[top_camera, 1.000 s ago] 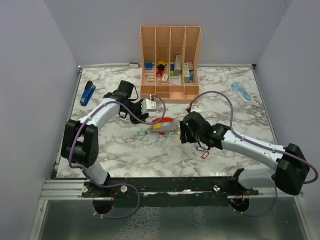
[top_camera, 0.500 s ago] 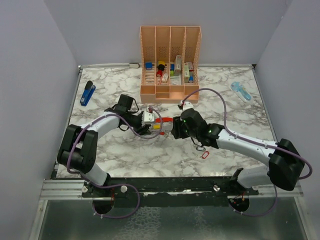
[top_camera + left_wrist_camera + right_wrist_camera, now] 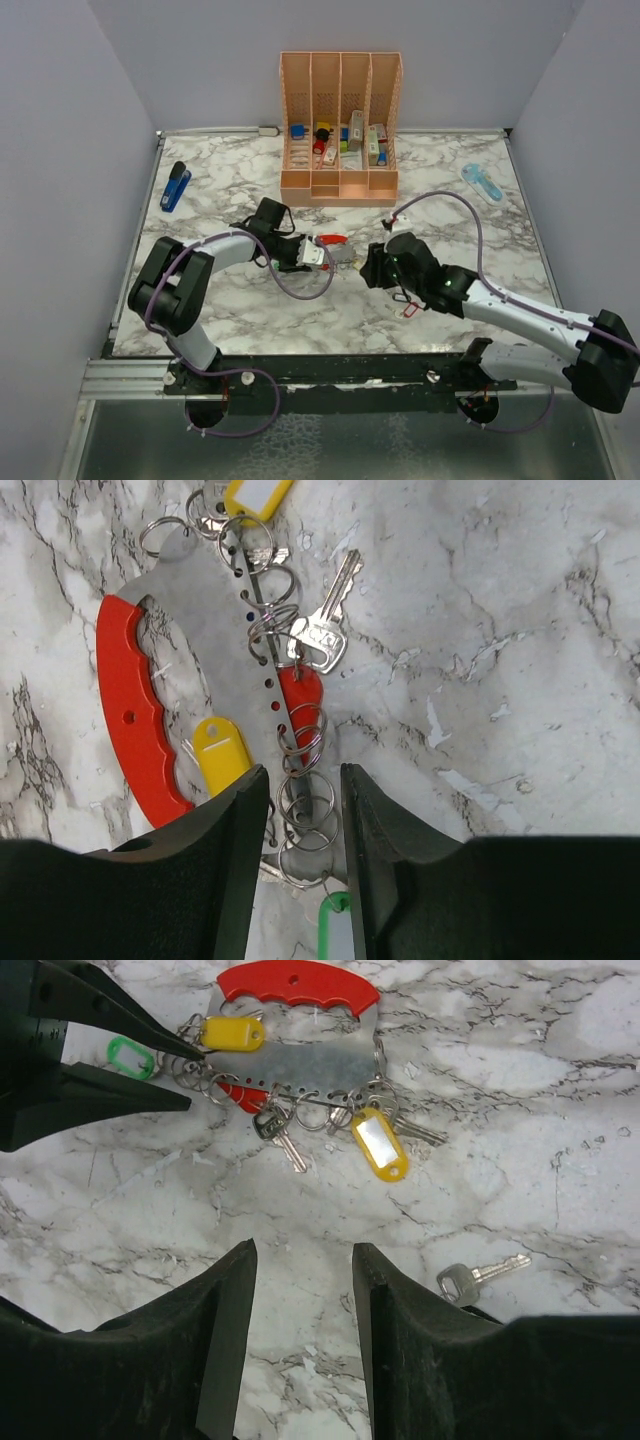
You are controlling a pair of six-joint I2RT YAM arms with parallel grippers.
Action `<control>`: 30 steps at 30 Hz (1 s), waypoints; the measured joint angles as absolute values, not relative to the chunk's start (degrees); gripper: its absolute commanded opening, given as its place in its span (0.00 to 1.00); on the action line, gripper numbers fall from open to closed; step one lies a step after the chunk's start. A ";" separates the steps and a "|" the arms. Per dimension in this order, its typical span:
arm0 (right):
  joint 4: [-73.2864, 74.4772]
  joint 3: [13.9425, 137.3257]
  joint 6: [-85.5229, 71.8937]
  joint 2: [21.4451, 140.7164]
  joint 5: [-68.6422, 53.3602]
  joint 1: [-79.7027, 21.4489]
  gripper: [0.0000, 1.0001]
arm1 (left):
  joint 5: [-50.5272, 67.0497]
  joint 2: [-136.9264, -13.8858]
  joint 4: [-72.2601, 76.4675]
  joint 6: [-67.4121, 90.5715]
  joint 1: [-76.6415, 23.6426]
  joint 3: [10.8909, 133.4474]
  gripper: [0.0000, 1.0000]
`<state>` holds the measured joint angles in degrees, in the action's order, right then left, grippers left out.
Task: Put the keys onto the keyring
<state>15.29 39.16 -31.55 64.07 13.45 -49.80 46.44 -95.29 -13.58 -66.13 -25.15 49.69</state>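
The keyring lies flat mid-table, red grip on one side and grey holed bar on the other. Several keys hang on its split rings: a bare silver key, yellow-tagged ones, a green tag. My left gripper is open, its jaws straddling the bar's end and its rings with slim gaps. My right gripper is open over bare marble, short of the keyring. One loose silver key lies just right of it.
A peach divider rack with small items stands at the back. A blue stapler lies far left and a pale blue object far right. A tiny red loop sits near the right arm.
My left gripper came down and right onto the keyring's end and narrowed. My right gripper reached the keyring, then drew back to the right with narrower jaws.
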 measured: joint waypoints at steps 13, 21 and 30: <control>19.35 36.75 -34.44 56.64 16.60 -49.80 0.43 | 42.81 -97.65 -13.30 -69.28 -25.28 50.74 0.33; 19.73 35.92 -35.38 56.42 17.02 -49.80 0.43 | 42.48 -98.65 -13.89 -70.46 -26.72 51.79 0.30; 19.68 34.70 -35.77 56.42 17.04 -49.80 0.44 | 41.95 -98.91 -15.14 -71.42 -27.51 52.18 0.13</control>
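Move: The keyring rings along the holed edge of the red-handled plate start almost under the left fingertips, about 2 cm below, 1 cm forward and 1 cm right. Of that hand, the red handle lies about 7 cm forward and 3 cm right, the green tag 7 cm left and 1 cm back. The silver key on the black tag is some 6 cm right, 1 cm forward and 10 cm below the right hand; the red tag is 9 cm right and 5 cm back. The left fingertips close from part-open to nearly shut on a ring at the plate's edge and pinch it, after the hand has sunk about 1.5 cm, eased forward and then slid slightly right. The right hand, empty and fingers still part-open, backs off about 3 cm to the right and a little back, towards the black-tagged key, turning slightly clockwise. ##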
